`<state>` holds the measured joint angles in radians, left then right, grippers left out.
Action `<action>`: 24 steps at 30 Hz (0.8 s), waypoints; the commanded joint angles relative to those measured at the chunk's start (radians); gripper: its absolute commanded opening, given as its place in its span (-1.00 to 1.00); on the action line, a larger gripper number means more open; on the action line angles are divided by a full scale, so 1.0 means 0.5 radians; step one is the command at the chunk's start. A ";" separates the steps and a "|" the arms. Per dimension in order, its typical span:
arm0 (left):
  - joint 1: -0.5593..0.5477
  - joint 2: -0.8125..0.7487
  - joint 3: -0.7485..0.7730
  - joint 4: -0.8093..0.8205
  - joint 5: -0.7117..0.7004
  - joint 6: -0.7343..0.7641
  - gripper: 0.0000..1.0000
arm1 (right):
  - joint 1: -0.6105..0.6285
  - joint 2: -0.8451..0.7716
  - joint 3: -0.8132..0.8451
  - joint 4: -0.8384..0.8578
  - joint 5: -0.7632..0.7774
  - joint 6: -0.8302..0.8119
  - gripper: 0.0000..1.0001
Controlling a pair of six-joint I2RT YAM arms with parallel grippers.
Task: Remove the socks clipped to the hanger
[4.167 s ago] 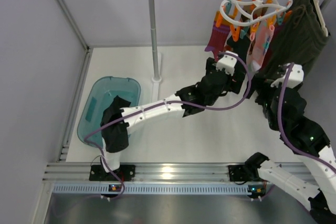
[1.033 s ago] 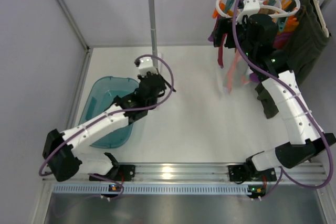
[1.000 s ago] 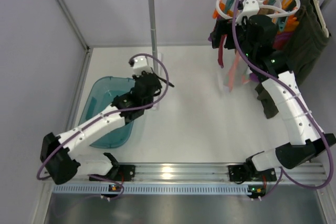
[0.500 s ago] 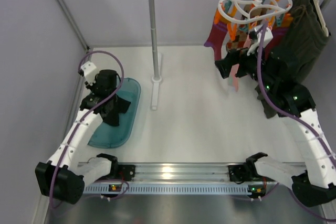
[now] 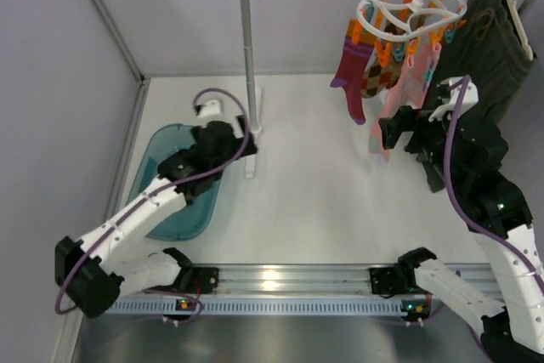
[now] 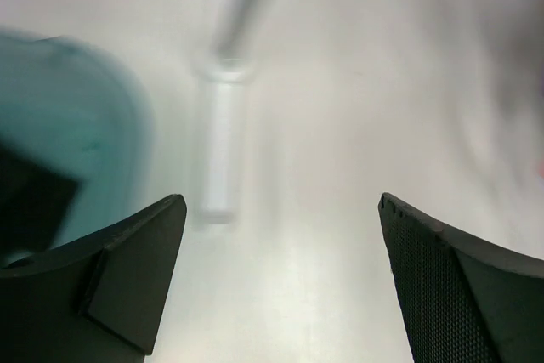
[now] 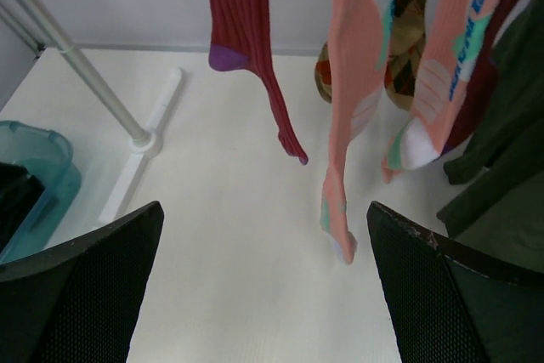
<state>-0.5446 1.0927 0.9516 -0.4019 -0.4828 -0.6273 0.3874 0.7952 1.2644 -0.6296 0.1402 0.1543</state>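
Note:
The white ring hanger (image 5: pixel 412 8) hangs from the rail at the top right, with orange and teal clips. Clipped under it are a maroon sock (image 5: pixel 350 74), an argyle sock (image 5: pixel 374 78) and pink-and-white socks (image 5: pixel 398 99). My right gripper (image 5: pixel 391 135) is open and empty, level with the sock tips. From the right wrist, the maroon sock (image 7: pixel 246 31) and pink socks (image 7: pixel 348 108) dangle ahead of the right gripper (image 7: pixel 263 210), untouched. My left gripper (image 5: pixel 244 138) stands open and empty beside the bin. A black sock (image 7: pixel 13 201) lies in the bin.
A teal bin (image 5: pixel 157 180) sits at the left. The rack's upright pole (image 5: pixel 246 48) and its white foot (image 6: pixel 223 150) stand just ahead of my left gripper (image 6: pixel 280 201). A dark olive garment (image 5: pixel 489 48) hangs right of the hanger.
My left gripper has swung left toward the pole foot. The right gripper edged up and toward the socks.

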 commanded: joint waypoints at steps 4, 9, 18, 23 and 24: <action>-0.859 0.528 0.232 1.153 0.342 0.649 0.97 | -0.042 -0.124 -0.025 -0.078 0.284 0.087 0.99; -1.028 1.081 0.756 1.331 0.572 0.764 0.97 | -0.042 -0.188 -0.007 -0.137 0.367 0.084 0.99; -1.046 1.980 1.646 1.335 0.156 0.874 0.97 | -0.048 -0.228 0.008 -0.183 0.349 0.109 0.99; -1.034 2.327 2.075 1.331 0.119 0.988 0.96 | -0.048 -0.247 -0.038 -0.140 0.244 0.127 0.99; -1.031 2.419 2.128 1.328 0.094 1.030 0.84 | -0.048 -0.244 -0.044 -0.134 0.241 0.127 0.99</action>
<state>-1.0607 2.2234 1.9057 0.2146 -0.3801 -0.1860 0.3759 0.6792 1.2503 -0.6998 0.3130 0.1959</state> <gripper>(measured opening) 0.955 0.993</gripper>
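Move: The nearer pink sock, hanging from its clip, is about 43 cm to the left gripper's right, 9 cm farther out and some 6 cm higher. From that same gripper, the purple sock hangs about 31 cm right and 15 ahead, the argyle sock roughly 38 right and 18 ahead, and the second pink sock about 49 right and 14 ahead, all about 10 cm higher. From the right gripper the nearer pink sock is some 12 cm ahead, 1 cm right and 8 below. Swing the wide-open left gripper fast to the right, about 43 cm, away from the basket and towards the nearer pink sock, drawing back slightly first and then reaching forward nearly 10 cm. Turn it about 40 degrees clockwise and tip its fingers up towards level, so the jaws line up with the hanging sock. Meanwhile ease the open right gripper some 5 cm right and back. ##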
